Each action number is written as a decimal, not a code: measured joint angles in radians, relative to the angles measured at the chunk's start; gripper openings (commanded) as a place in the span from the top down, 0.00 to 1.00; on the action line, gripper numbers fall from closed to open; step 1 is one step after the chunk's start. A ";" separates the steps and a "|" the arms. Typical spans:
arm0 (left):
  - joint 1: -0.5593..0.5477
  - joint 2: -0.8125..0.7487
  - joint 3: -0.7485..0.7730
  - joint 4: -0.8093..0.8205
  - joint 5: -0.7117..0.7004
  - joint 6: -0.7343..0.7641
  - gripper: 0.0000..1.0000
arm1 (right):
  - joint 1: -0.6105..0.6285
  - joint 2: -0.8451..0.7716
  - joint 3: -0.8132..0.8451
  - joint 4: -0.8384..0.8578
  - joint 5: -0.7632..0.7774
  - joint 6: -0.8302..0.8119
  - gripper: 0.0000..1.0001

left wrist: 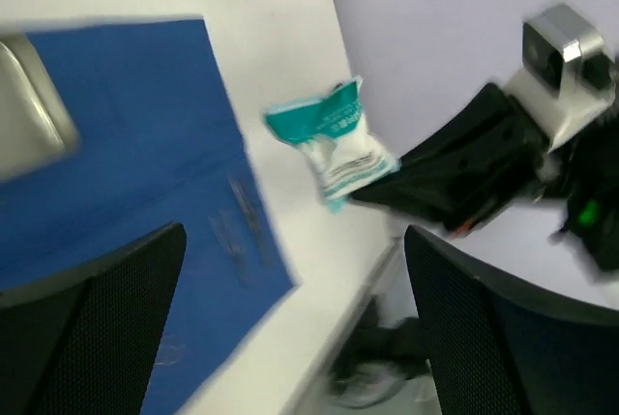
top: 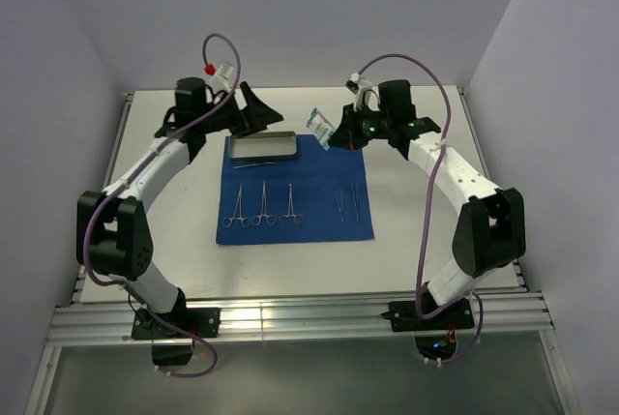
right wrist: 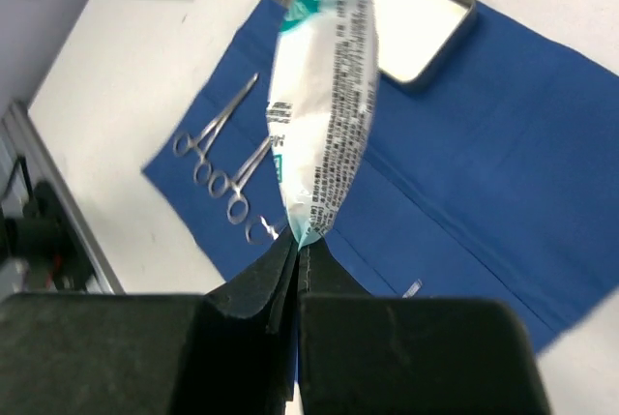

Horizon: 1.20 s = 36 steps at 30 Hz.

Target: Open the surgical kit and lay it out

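Note:
The royal-blue cloth (top: 295,188) lies spread flat with the steel tray (top: 261,147) on its far left corner. Three ring-handled clamps (top: 261,207) and the tweezers (top: 346,202) rest on it in a row. My right gripper (top: 340,137) hovers over the cloth's far edge, shut on one corner of the white-green packet (top: 321,126). In the right wrist view the packet (right wrist: 324,115) sticks up from the closed right gripper (right wrist: 298,246) above the clamps (right wrist: 222,159). My left gripper (top: 259,113) is open above the tray's far side, holding nothing. The left wrist view is blurred and shows the packet (left wrist: 334,144) off beyond the wide-open left gripper (left wrist: 295,289).
White walls enclose the table on the left, back and right. An aluminium rail (top: 290,318) runs along the near edge, where both arm bases are bolted. Bare white tabletop (top: 416,241) surrounds the cloth.

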State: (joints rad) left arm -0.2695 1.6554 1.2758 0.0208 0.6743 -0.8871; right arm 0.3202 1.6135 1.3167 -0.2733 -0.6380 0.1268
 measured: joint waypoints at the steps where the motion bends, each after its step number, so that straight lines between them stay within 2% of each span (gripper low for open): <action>1: 0.030 -0.018 0.000 -0.006 0.056 0.113 0.01 | -0.018 -0.014 0.000 -0.035 -0.032 -0.047 1.00; 4: 0.117 -0.069 0.018 -0.075 0.265 0.496 0.01 | -0.046 -0.059 0.004 -0.157 -0.137 -0.206 1.00; 8: 0.134 -0.060 0.133 -0.286 0.463 0.973 0.01 | -0.039 -0.082 0.026 -0.340 -0.270 -0.407 1.00; 14: 0.067 0.080 0.425 -0.642 0.586 1.453 0.06 | -0.008 -0.049 0.113 -0.624 -0.362 -0.681 1.00; 17: 0.007 0.187 0.592 -0.924 0.597 1.718 0.09 | 0.011 -0.039 0.137 -0.709 -0.377 -0.759 1.00; 19: -0.042 0.242 0.645 -1.061 0.597 1.854 0.05 | 0.024 -0.036 0.149 -0.749 -0.377 -0.797 1.00; 22: -0.099 0.267 0.619 -1.201 0.597 1.975 0.04 | 0.041 -0.034 0.162 -0.788 -0.374 -0.832 1.00; 26: -0.148 0.266 0.596 -1.299 0.590 2.050 0.06 | 0.064 -0.034 0.170 -0.809 -0.363 -0.854 1.00; 30: -0.159 0.266 0.596 -1.335 0.590 2.056 0.18 | 0.079 -0.035 0.170 -0.809 -0.336 -0.855 1.00; 31: -0.159 0.266 0.596 -1.338 0.589 2.049 0.26 | 0.082 -0.034 0.171 -0.808 -0.327 -0.855 1.00; 34: -0.163 0.266 0.596 -1.343 0.584 2.029 0.34 | 0.093 -0.035 0.174 -0.808 -0.296 -0.854 1.00; 36: -0.171 0.266 0.596 -1.344 0.575 2.010 0.36 | 0.099 -0.035 0.182 -0.808 -0.282 -0.853 1.00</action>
State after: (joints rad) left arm -0.4404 1.9217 1.8717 -1.3231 1.2488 1.1229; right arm 0.4194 1.5787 1.4986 -1.0809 -0.9199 -0.7261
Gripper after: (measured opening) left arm 0.658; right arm 0.008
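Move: The packet, pinched by the right hand at its lower end, has its middle about 14 cm to the left hand's right, roughly level fore and aft and some 3 cm below; the empty tray is about 22 cm under the left hand, 2 cm to its left and 1 cm back. From the right hand the drape's middle is about 9 cm back, 10 cm left and 19 cm below, the packet's middle 4 cm ahead and 3 cm left at its height, the nearest hemostat 13 cm back and 11 cm left, the tweezers 12 cm back and 5 cm right, both 19 cm below. The right hand keeps its pinch on the packet and draws it straight back about 14 cm over the drape, swinging some 40 degrees counter-clockwise so that the packet's free green end points left towards the other gripper. The left hand first lifts some 5 cm and swerves briefly left, then sweeps back, right and down to end about 14 cm farther back, its fingers swung clockwise from forward-right to right and slightly back with a strong roll of the wrist, coming astride the packet's free end and starting to close without yet gripping. ##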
